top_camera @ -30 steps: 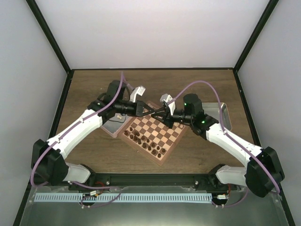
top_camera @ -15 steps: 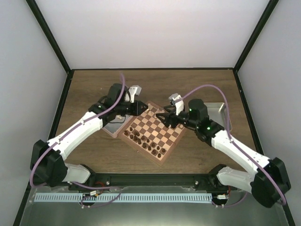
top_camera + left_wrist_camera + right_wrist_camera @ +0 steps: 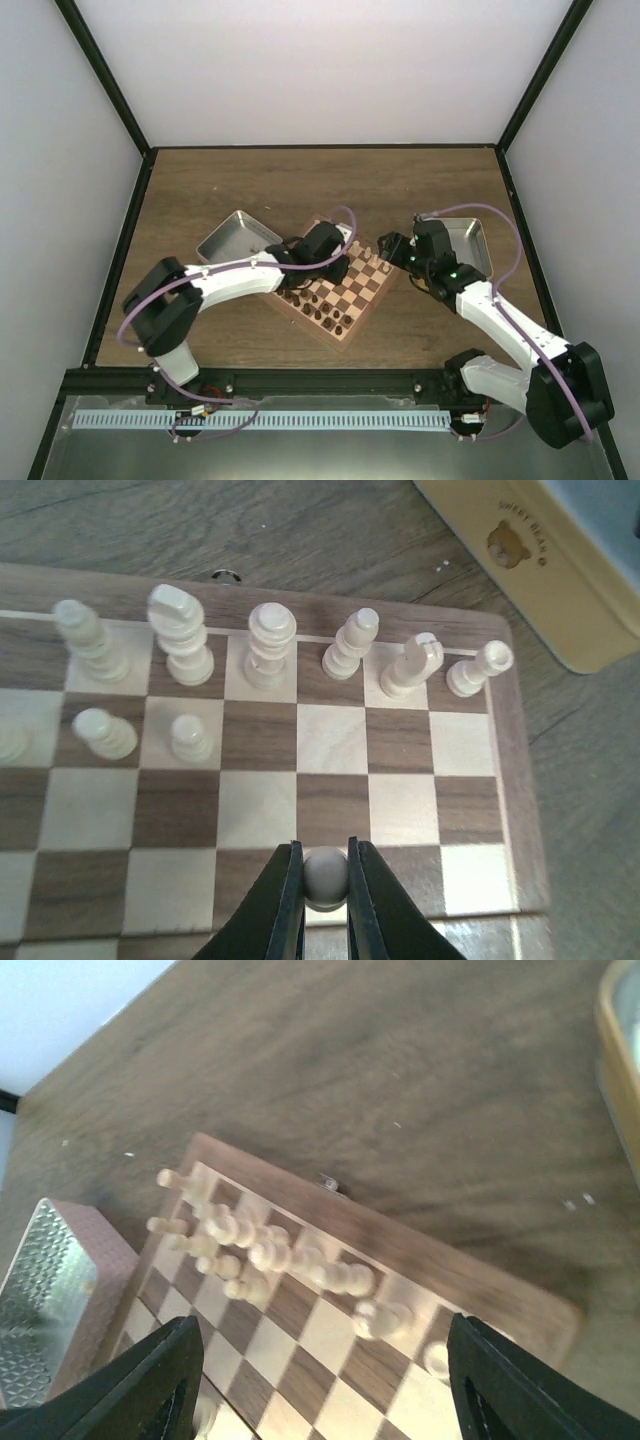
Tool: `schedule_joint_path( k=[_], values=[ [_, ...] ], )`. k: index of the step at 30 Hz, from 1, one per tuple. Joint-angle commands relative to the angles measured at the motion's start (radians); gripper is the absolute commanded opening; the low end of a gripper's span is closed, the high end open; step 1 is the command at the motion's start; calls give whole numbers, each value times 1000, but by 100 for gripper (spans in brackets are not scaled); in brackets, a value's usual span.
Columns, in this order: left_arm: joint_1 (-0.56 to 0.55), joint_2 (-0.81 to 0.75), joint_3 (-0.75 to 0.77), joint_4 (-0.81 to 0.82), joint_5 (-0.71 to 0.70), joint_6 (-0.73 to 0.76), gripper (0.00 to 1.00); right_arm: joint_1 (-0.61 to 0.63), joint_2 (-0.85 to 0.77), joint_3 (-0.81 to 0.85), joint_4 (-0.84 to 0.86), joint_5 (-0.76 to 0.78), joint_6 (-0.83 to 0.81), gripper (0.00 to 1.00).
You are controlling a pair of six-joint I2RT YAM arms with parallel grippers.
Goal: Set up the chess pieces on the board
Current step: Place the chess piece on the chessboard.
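Note:
The board lies turned like a diamond between my arms. Several beige chess pieces stand in a row along its far edge, with a few more one rank nearer. My left gripper is shut on a round-headed beige pawn, low over a square near the board's right edge. From above, the left gripper is over the board's upper half. My right gripper stands wide open by the board's right corner with nothing between its fingers. The same gripper sits off the board's right corner.
Dark pieces stand along the board's near-left side. A silver tray rests at the board's left, a second tray to the right behind my right arm. The beige-walled tray lies close past the board's corner.
My left arm swung from over the left tray down onto the board with the pawn in its jaws. My right gripper opened and drew back to the right, off the board's middle.

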Motion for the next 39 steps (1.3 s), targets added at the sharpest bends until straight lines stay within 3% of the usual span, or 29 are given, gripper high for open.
schedule_joint_path(
  k=[1, 14, 39],
  values=[
    [-19, 93, 73, 57, -71, 62, 5, -13, -53, -31, -28, 49, 147, 69],
    [-36, 240, 145, 74, -133, 117, 6, -15, -83, -48, -44, 77, 146, 69],
    [-33, 313, 192, 76, -186, 140, 12, -15, -85, -45, -53, 63, 143, 70]
  ],
)
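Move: My left hand holds a white pawn. The empty dark square in front of the white queen lies about 4 cm ahead, 3 cm right and 8 cm below. The queen stands some 6 cm ahead and 5 right, the king about 7 ahead and 3 right, and the nearest placed pawn 5 ahead and 1 right, all roughly 6 below. From my right hand that square is about 8 cm left, 1 ahead and 12 below. I keep the pawn pinched in my left fingertips and sink about 5 cm, quickly at first, then easing, while going 4 cm forward and 3 right to bring it over the empty square between the queen and the middle of the board. My wrist tips some 10 degrees, swinging the fingers more forward. My open right hand draws about 2 cm right and back, then holds still. ##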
